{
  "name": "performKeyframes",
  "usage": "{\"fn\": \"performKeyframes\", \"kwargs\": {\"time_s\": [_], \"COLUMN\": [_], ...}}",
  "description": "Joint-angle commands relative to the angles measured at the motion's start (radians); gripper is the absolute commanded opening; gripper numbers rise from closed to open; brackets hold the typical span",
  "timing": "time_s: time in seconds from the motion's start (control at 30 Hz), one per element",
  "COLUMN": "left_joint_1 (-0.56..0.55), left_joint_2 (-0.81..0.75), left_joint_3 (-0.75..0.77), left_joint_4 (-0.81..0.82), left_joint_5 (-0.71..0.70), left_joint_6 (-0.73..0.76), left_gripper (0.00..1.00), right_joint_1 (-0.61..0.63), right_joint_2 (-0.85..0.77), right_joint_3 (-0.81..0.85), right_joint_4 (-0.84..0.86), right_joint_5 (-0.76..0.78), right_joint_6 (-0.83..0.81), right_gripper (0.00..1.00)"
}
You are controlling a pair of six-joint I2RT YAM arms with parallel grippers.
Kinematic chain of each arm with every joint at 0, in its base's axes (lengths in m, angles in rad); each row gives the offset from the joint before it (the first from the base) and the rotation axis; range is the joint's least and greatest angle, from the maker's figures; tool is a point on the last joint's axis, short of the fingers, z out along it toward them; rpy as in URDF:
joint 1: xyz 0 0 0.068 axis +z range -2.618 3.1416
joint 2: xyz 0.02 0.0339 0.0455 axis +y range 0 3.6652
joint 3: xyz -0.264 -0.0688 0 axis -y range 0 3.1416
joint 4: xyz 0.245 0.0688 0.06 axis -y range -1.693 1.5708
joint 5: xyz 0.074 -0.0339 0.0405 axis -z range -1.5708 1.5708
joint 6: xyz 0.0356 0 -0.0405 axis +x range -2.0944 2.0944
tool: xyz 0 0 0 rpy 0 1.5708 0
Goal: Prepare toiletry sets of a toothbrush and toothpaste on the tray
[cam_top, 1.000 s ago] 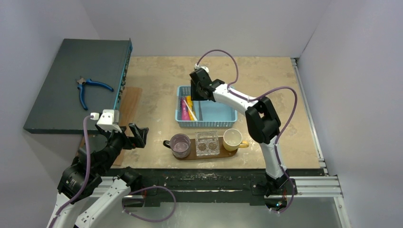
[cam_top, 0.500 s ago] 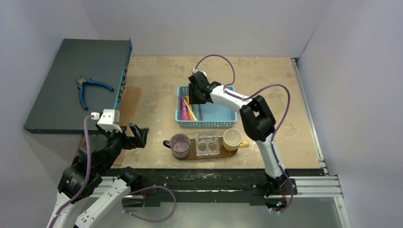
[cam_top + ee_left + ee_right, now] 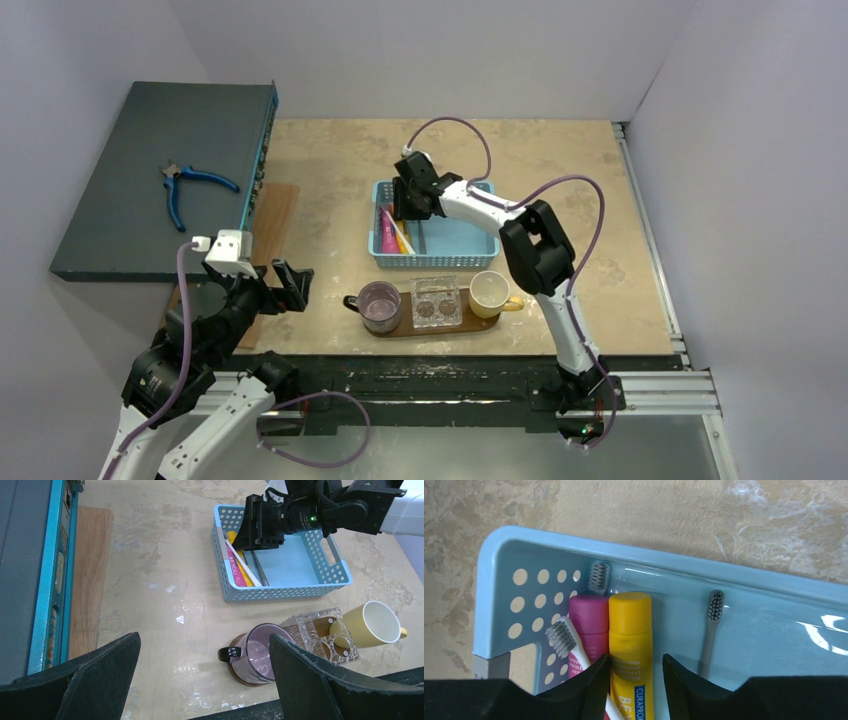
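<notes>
The blue basket (image 3: 470,240) holds a yellow toothpaste tube (image 3: 630,645) beside a pink one (image 3: 588,625). A white toothbrush (image 3: 561,637) lies slanted over the pink tube, and a grey toothbrush (image 3: 711,625) rests further right. My right gripper (image 3: 635,680) is down in the basket's left end, open, its fingers straddling the yellow tube with a gap on the right side. The dark wooden tray (image 3: 405,330) lies near the front edge. My left gripper (image 3: 202,680) hovers wide open and holds nothing, left of the tray.
A purple mug (image 3: 379,306), a clear glass holder (image 3: 437,301) and a yellow cup (image 3: 490,293) stand on the tray. Blue-handled pliers (image 3: 185,190) lie on a dark grey box (image 3: 150,140) at the left. A lighter wooden board (image 3: 272,215) lies beside it.
My right gripper has shifted a little left over the basket's left end and its jaws have spread wider. The left arm has not moved.
</notes>
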Motion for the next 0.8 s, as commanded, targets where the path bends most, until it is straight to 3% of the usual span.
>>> {"fn": "performKeyframes", "kwargs": {"time_s": [0.0, 0.4, 0.43, 0.47, 0.53, 0.77], "left_joint_1": [0.000, 0.001, 0.003, 0.002, 0.001, 0.001], "left_joint_2": [0.081, 0.076, 0.075, 0.075, 0.075, 0.071], "left_joint_3": [-0.027, -0.027, -0.027, -0.027, -0.026, -0.026], "left_joint_4": [0.090, 0.089, 0.089, 0.089, 0.089, 0.088], "left_joint_5": [0.056, 0.061, 0.061, 0.061, 0.062, 0.062], "left_joint_6": [0.037, 0.036, 0.036, 0.036, 0.037, 0.036], "left_gripper": [1.00, 1.00, 1.00, 1.00, 1.00, 1.00], "right_joint_1": [0.000, 0.005, 0.005, 0.005, 0.005, 0.004], "right_joint_2": [0.025, 0.065, 0.061, 0.057, 0.045, -0.025], "right_joint_3": [0.033, 0.016, 0.013, 0.009, 0.004, -0.005], "right_joint_4": [0.009, -0.040, -0.044, -0.045, -0.044, -0.048], "right_joint_5": [-0.042, -0.006, -0.002, 0.001, 0.008, 0.057], "right_joint_6": [0.005, -0.010, -0.012, -0.013, -0.014, -0.024], "right_gripper": [0.45, 0.43, 0.22, 0.11, 0.00, 0.00]}}
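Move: The yellow toothpaste has its middle about 3 cm back of the right hand and 3 cm below, its cap end between the open fingers. From that hand, the pink tube lies some 4 cm back and 3 cm to the left, the white toothbrush 3 cm back and 1 cm left across both tubes, and the grey toothbrush 3 cm back and 4 cm right. From the left hand, the yellow toothpaste is roughly 25 cm ahead, 19 cm right and 25 cm below. The yellow toothpaste is taken just under its cap: the right hand sinks about 1.5 cm over it, drifting very slightly left with hardly any tilt, then stays put while its half-open fingers close almost fully and pinch the tube body from both sides. ##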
